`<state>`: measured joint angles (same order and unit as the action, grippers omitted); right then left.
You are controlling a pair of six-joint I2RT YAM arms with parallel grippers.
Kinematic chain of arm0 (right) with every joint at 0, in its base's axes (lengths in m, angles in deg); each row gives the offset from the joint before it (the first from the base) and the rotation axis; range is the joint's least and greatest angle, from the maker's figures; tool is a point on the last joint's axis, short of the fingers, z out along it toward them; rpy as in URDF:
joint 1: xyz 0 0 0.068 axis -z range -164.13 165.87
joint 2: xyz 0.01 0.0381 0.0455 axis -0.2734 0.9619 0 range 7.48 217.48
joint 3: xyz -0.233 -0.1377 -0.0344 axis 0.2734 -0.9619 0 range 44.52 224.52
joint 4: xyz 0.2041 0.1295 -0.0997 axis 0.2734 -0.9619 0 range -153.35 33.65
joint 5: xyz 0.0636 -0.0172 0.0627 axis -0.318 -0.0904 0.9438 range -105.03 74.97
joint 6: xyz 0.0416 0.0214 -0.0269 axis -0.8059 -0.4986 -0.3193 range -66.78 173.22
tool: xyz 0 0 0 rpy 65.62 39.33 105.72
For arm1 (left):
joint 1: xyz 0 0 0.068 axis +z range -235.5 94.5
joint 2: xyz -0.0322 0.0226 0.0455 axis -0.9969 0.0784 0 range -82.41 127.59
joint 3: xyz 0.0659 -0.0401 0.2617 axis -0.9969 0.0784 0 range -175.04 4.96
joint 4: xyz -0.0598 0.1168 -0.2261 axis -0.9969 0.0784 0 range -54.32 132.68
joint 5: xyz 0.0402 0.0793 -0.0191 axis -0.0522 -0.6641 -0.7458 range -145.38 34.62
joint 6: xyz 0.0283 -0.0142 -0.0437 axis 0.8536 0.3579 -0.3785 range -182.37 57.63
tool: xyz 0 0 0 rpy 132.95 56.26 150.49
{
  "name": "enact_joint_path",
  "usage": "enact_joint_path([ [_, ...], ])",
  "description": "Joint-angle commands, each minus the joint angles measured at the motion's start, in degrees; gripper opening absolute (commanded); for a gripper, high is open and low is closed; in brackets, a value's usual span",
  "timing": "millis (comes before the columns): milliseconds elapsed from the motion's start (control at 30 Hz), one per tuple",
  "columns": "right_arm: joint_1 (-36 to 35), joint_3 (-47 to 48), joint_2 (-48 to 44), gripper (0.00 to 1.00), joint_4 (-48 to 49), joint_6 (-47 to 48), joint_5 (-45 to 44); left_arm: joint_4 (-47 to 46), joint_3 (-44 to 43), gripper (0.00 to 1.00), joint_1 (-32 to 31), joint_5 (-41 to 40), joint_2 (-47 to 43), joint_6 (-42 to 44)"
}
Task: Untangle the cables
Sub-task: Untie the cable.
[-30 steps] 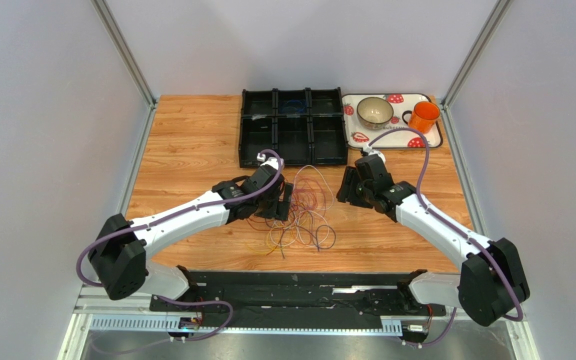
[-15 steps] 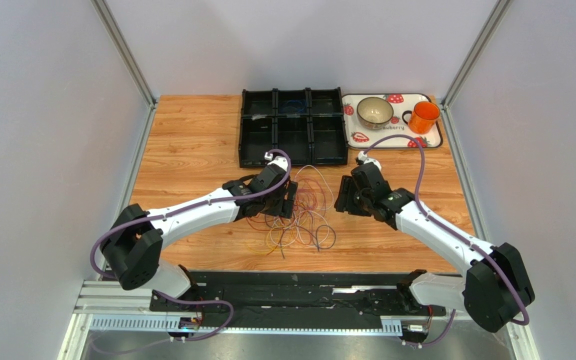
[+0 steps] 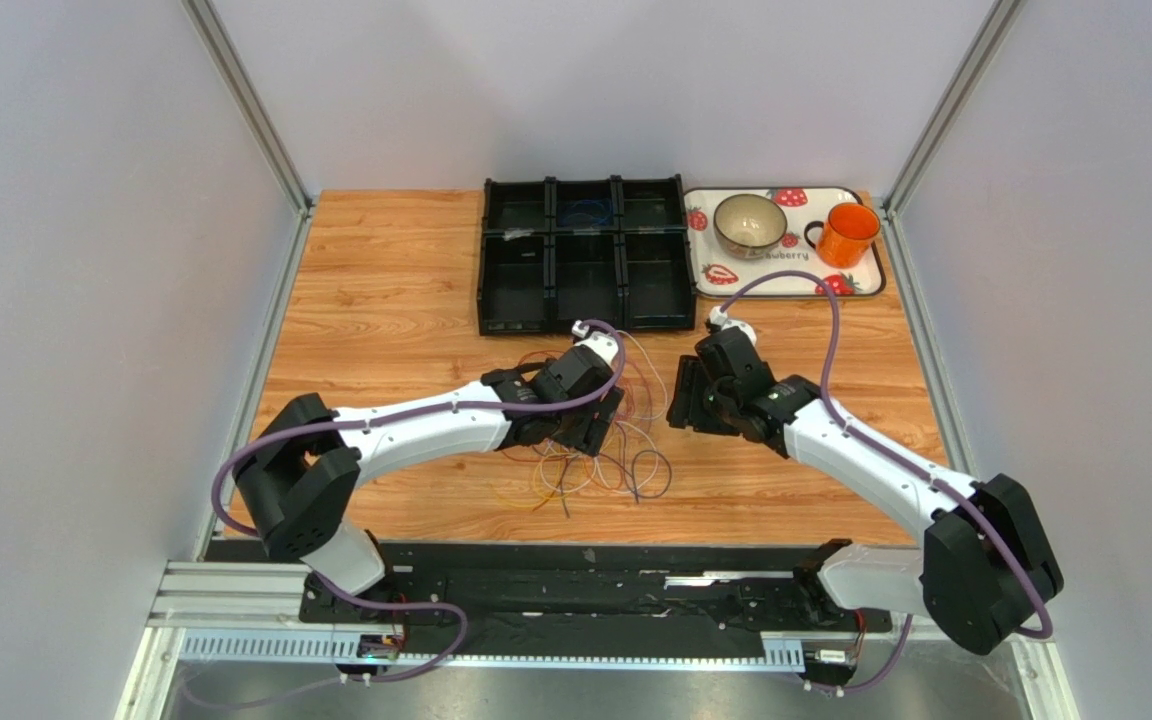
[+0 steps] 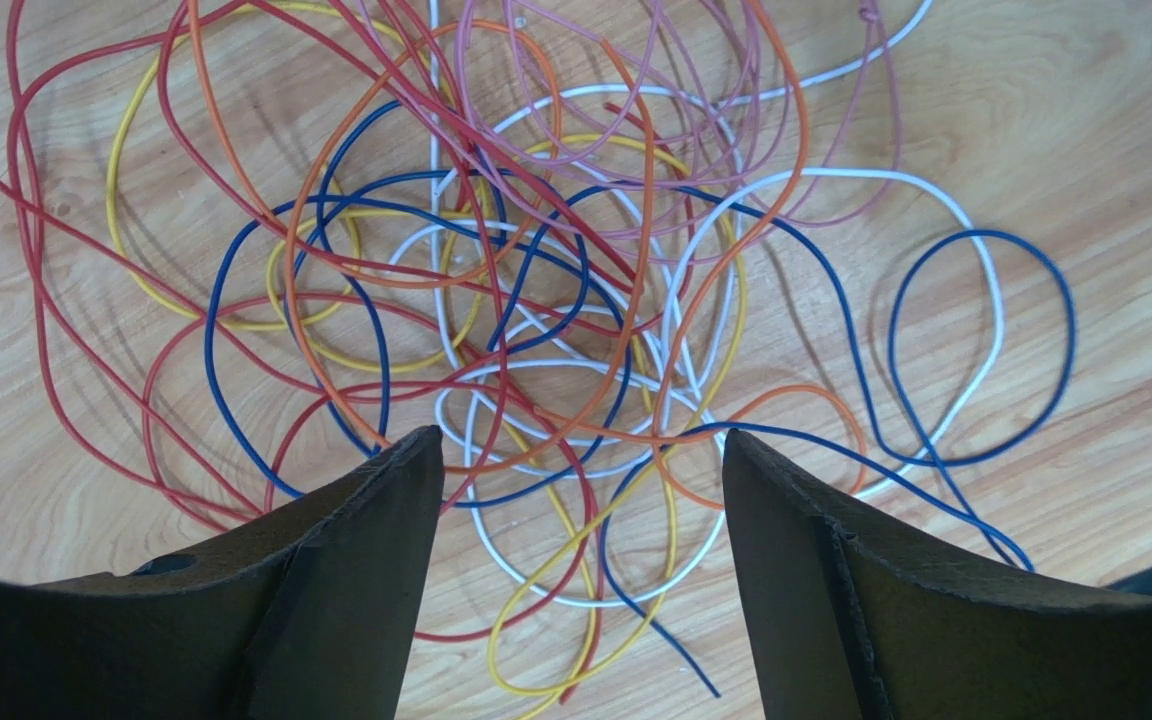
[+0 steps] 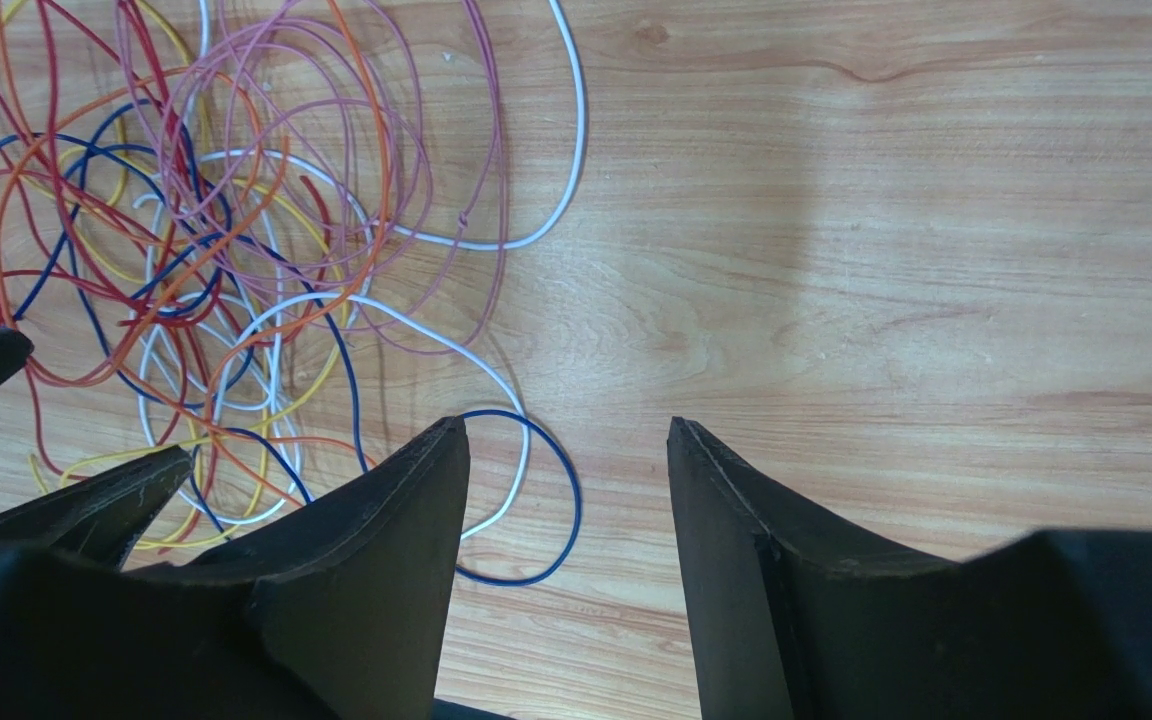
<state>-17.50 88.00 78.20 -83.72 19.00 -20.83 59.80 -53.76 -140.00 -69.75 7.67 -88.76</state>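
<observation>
The cables (image 3: 624, 462) lie in one tangled heap of red, orange, yellow, blue, white and pink loops on the wooden table. My left gripper (image 3: 599, 423) hangs over the heap. In the left wrist view its jaws (image 4: 579, 438) stand open above crossing strands (image 4: 597, 285), with nothing gripped. My right gripper (image 3: 686, 399) sits just right of the heap, open and empty (image 5: 567, 425). In the right wrist view the heap (image 5: 207, 255) spreads to the upper left, and a blue loop (image 5: 578, 503) curls beside the right gripper's left finger. The left gripper's fingertips (image 5: 102, 495) show at that view's left edge.
A black compartment tray (image 3: 585, 230) stands behind the heap. To its right a strawberry-patterned tray (image 3: 871, 279) carries a bowl (image 3: 751, 225) and an orange mug (image 3: 847, 233). Grey walls close in both sides.
My left arm has swung right, over the middle of the heap, and its jaws have narrowed a little. The right gripper has edged slightly left, toward the cables.
</observation>
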Motion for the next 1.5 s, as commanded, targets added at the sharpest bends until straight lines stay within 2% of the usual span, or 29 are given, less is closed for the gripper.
enact_joint_path([
  [0, -0.47, -0.07, 0.82, 0.55, 0.66, 0.47, -0.53, -1.35, -2.54, 0.76, -0.17, -2.24, 1.93, 3.54],
  [200, -0.39, 0.11, 1.44, 0.55, 0.74, 0.73, -0.61, -1.36, -4.21, 0.72, -0.17, -4.35, 4.92, 4.94],
  [267, -0.47, 0.28, 1.61, 0.55, 0.83, 0.73, -0.53, -1.36, -4.82, 0.65, -0.17, -4.7, 5.89, 5.21],
  [367, -0.47, 0.2, 1.88, 0.55, 1.01, 0.73, -0.44, -1.71, -5.18, 0.61, -0.26, -5.58, 6.33, 5.39],
  [467, -0.47, 0.02, 2.41, 0.54, 1.36, 0.73, -0.44, -1.71, -5.7, 0.49, -0.26, -5.93, 6.68, 5.65],
  [500, -0.56, 0.02, 2.58, 0.54, 1.53, 0.73, -0.26, -1.1, -6.23, 0.42, -0.26, -6.02, 6.68, 5.65],
  [567, -0.65, -0.07, 3.02, 0.54, 1.54, 0.82, -0.26, -0.31, -6.84, 0.37, -0.26, -6.72, 6.77, 5.56],
  [600, -0.65, -0.15, 3.11, 0.54, 1.62, 0.82, -0.26, 0.83, -7.46, 0.24, -0.17, -7.33, 6.69, 4.95],
  [700, -0.82, -0.15, 3.37, 0.54, 1.8, 0.82, -0.35, 2.68, -8.51, 0.0, -0.34, -8.04, 5.46, 4.69],
  [867, -0.91, 0.2, 3.81, 0.54, 1.89, 0.82, -0.35, 7.07, -11.41, 0.0, -0.34, -8.57, 2.3, 4.68],
  [1067, -1.0, 1.42, 4.16, 0.54, 1.36, 1.43, -0.79, 19.19, -23.0, 0.0, -0.34, -9.54, 0.01, 5.74],
  [1233, -0.91, 2.74, 4.78, 0.54, 1.01, 1.7, -0.7, 37.21, -45.22, 0.0, -0.26, -7.78, 4.74, 5.21],
  [1300, -1.0, 3.36, 4.96, 0.54, 0.92, 1.7, -0.79, 40.38, -54.51, 0.0, -0.26, -8.22, 5.28, 6.34],
  [1367, -1.0, 3.97, 4.96, 0.54, 0.66, 2.05, -0.79, 40.66, -60.26, 0.0, -0.26, -7.26, 4.84, 7.84],
  [1400, -0.91, 4.67, 4.78, 0.54, 0.31, 2.22, -0.88, 41.18, -67.07, 0.0, -0.26, -6.73, 4.93, 9.24],
  [1467, -1.0, 5.47, 3.73, 0.54, 0.04, 2.75, -1.31, 41.53, -74.75, 0.0, -0.26, -4.72, 5.98, 11.26],
])
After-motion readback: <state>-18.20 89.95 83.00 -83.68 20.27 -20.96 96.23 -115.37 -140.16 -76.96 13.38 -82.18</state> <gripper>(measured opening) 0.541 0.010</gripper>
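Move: About 3 cm ahead of the left hand and some 3 cm below it, straight in front, lies the stretch of orange cable that it goes for. The purple coil spreads about 8 cm ahead and 5 cm to the right; the loose blue loop lies about 9 cm right and 4 cm back. Seen from the right hand, the orange cable is roughly 12 cm left, 2 cm ahead and 4 cm below. Easing down about 2 cm and forward into the tangle, the left hand shuts its wide-open fingers, pinching the orange cable near its end. It then climbs ever faster, some 30 cm up from its lowest point and slightly forward and right, tipping its fingers upward. The right hand, half open beside the heap, sinks about 2 cm and starts back up. ##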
